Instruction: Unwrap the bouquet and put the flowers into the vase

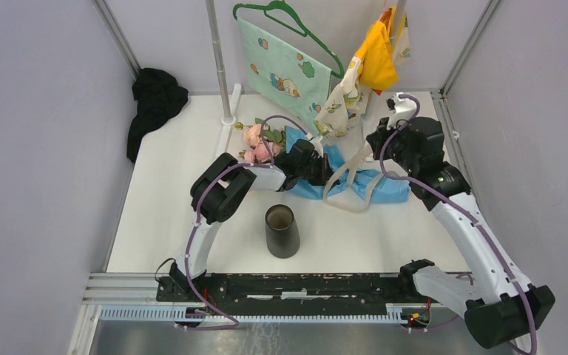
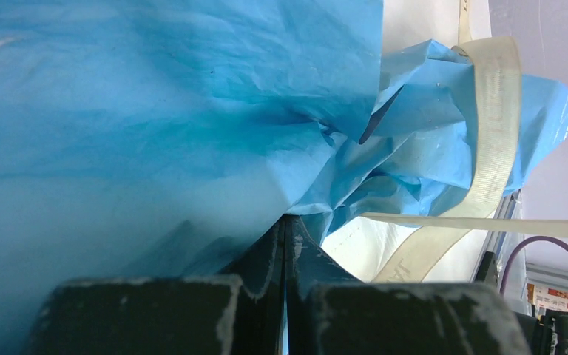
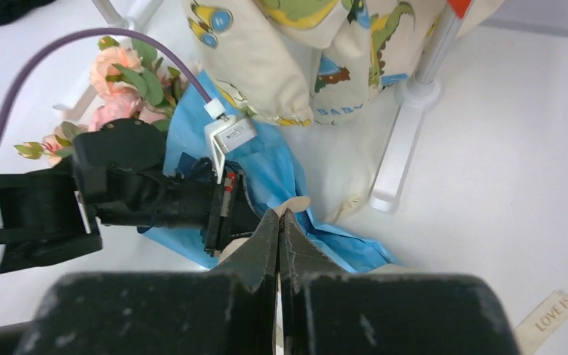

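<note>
The bouquet lies on the table with its pink flowers [image 1: 257,144] [image 3: 118,66] pointing to the far left. Its blue paper [image 1: 373,185] [image 2: 155,111] spreads to the right. My left gripper [image 1: 324,168] [image 2: 287,222] is shut on a fold of that paper at the bouquet's middle. The cream ribbon [image 1: 347,194] [image 2: 492,133] hangs loose in loops over the paper. My right gripper [image 1: 373,148] [image 3: 278,214] is shut on the ribbon, and a bit of it pokes out past the tips. The black vase [image 1: 282,231] stands upright in front of the bouquet, apart from both grippers.
A green patterned cloth [image 1: 285,70] on a hanger, a cream printed garment [image 1: 340,103] and a yellow one [image 1: 377,59] hang from a rack just behind the bouquet. The rack's white post [image 3: 396,177] stands close to my right gripper. A black cloth heap [image 1: 155,103] lies far left.
</note>
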Robot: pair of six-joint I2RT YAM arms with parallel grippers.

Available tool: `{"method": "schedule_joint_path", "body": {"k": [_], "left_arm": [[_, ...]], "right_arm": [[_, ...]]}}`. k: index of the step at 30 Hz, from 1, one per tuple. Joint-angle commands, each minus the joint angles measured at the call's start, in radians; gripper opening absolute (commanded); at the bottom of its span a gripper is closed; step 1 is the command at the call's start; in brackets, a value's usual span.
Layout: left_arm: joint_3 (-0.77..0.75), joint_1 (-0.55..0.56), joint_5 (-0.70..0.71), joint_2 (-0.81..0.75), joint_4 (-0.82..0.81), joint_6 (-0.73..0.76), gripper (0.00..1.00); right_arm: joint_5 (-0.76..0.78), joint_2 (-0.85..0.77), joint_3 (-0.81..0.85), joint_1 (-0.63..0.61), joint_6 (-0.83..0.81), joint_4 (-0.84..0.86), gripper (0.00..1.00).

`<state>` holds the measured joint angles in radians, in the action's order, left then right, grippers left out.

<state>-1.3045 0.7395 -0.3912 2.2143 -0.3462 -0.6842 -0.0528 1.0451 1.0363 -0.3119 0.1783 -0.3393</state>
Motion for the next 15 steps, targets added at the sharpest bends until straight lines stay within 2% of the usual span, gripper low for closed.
{"method": "schedule_joint_path", "body": {"k": [1,11,15], "left_arm": [[0.007,-0.002,0.037,0.054,0.092,0.002,0.02],[0.008,-0.001,0.039,0.060,0.092,0.003,0.02],[0.007,-0.002,0.040,0.059,0.092,0.003,0.02]], "right_arm": [[0.007,-0.052,0.123,0.001,0.007,0.003,0.00],[0.118,-0.048,0.402,0.000,0.002,0.008,0.00],[0.142,0.012,0.596,0.000,-0.011,-0.005,0.00]]}}
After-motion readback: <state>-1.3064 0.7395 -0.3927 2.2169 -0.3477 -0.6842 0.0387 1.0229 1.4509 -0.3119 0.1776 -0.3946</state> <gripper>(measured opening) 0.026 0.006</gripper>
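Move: The right fingers are already shut on the ribbon; the wrap's tied waist, where the ribbon comes from, lies about 8 cm left of them, roughly level forward and some 25 below. At similar depth, the wrap's tail end is about 3 cm right and 2 back of the hand, the vase about 27 left and 18 back. The left hand still grips the wrap, its waist about 5 cm to the right and level. Still pinching the ribbon, the right hand pulls it up about 18 cm from the wrap, fingers tilting up 20 degrees. ##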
